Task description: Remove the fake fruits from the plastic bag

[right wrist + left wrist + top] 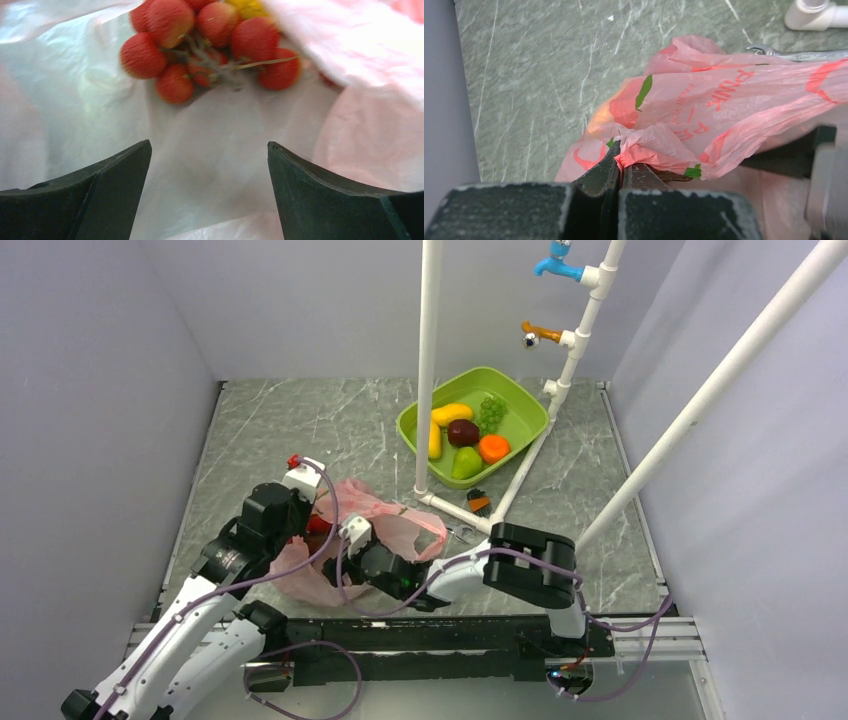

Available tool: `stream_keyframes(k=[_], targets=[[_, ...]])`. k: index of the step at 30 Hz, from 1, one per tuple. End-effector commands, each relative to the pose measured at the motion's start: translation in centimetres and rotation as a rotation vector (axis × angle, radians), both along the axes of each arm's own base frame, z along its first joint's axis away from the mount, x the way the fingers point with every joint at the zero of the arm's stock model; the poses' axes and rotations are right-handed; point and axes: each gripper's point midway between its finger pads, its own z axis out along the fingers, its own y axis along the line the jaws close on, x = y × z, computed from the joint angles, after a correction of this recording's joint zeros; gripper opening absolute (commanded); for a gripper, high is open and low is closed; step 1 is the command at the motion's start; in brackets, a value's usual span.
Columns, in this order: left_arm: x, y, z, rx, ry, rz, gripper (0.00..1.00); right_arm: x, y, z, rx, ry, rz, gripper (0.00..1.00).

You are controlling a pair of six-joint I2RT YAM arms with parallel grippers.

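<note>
The pink plastic bag [392, 523] lies crumpled on the table between my two arms. My left gripper [621, 161] is shut on a pinched fold of the bag's edge, and from above the left gripper [312, 526] sits at the bag's left side. My right gripper [209, 145] is open inside the bag with nothing between its fingers. Just beyond its fingertips lies the red grape cluster [210, 45] on the bag's film, with a bit of yellow fruit [247, 6] behind it. Seen from above, the right gripper [338, 568] is partly buried in the bag.
A green tub [523, 398] at the back holds a green pear [466, 464], a banana [434, 440] and several other fruits. White pipe posts [428, 370] stand between tub and bag. A metal wrench [794, 54] lies beside the bag.
</note>
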Motion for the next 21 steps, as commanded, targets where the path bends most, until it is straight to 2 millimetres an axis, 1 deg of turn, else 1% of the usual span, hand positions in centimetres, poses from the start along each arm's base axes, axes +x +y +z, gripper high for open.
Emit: stream_keyframes(k=[1,3,6,11,13,15,20,21], targets=[[-0.2,-0.7,2.1,-0.041,-0.076,-0.023,0.00,3.7,-0.8,5.2,0.170,-0.041,-0.057,0.87],[-0.3,-0.8,2.2,-0.039,-0.086,-0.028,0.00,4.7,-0.6,6.1,0.188,-0.044,-0.061,0.87],[-0.2,-0.7,2.2,-0.029,-0.093,-0.026,0.00,6.0,-0.2,6.9,0.202,-0.039,-0.080,0.90],[0.0,-0.9,2.1,-0.020,-0.088,-0.031,0.00,7.6,1.0,6.3,0.204,0.010,-0.106,0.90],[0.0,-1.0,2.0,-0.019,-0.085,-0.035,0.00,7.6,1.5,6.4,0.225,0.027,-0.102,0.91],[0.0,-1.1,2.0,-0.019,-0.086,-0.043,0.00,7.2,2.3,6.4,0.238,0.037,-0.067,0.92],[0.0,-1.1,2.0,-0.010,-0.086,-0.042,0.00,7.4,4.0,4.9,0.192,0.071,-0.046,0.91],[0.0,-1.1,2.0,-0.010,-0.089,-0.040,0.00,7.4,4.2,4.3,0.181,0.080,-0.044,0.89]])
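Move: The right hand, empty and open inside the bag, has the red fruit bunch about 6 cm ahead, 7 cm to its left and 3 cm lower. A lone red fruit lies some 8 cm ahead and 3 cm left of this hand, also about 3 cm lower, and the yellow fruit roughly 12 cm ahead and 8 cm left. From the left hand, which holds the rim, the bunch is almost straight below, around 13 cm down and 1 cm to the right. The bag's film comes to lie across the right hand's wide-open fingers as they reach in under the far rim. That hand first goes forward about 7 cm with a slight swing to its right, then climbs some 5 cm while curling left under the left hand's grip, its fingertips tilting up about 10 degrees. The left hand keeps its pinch on the rim, almost in place. ##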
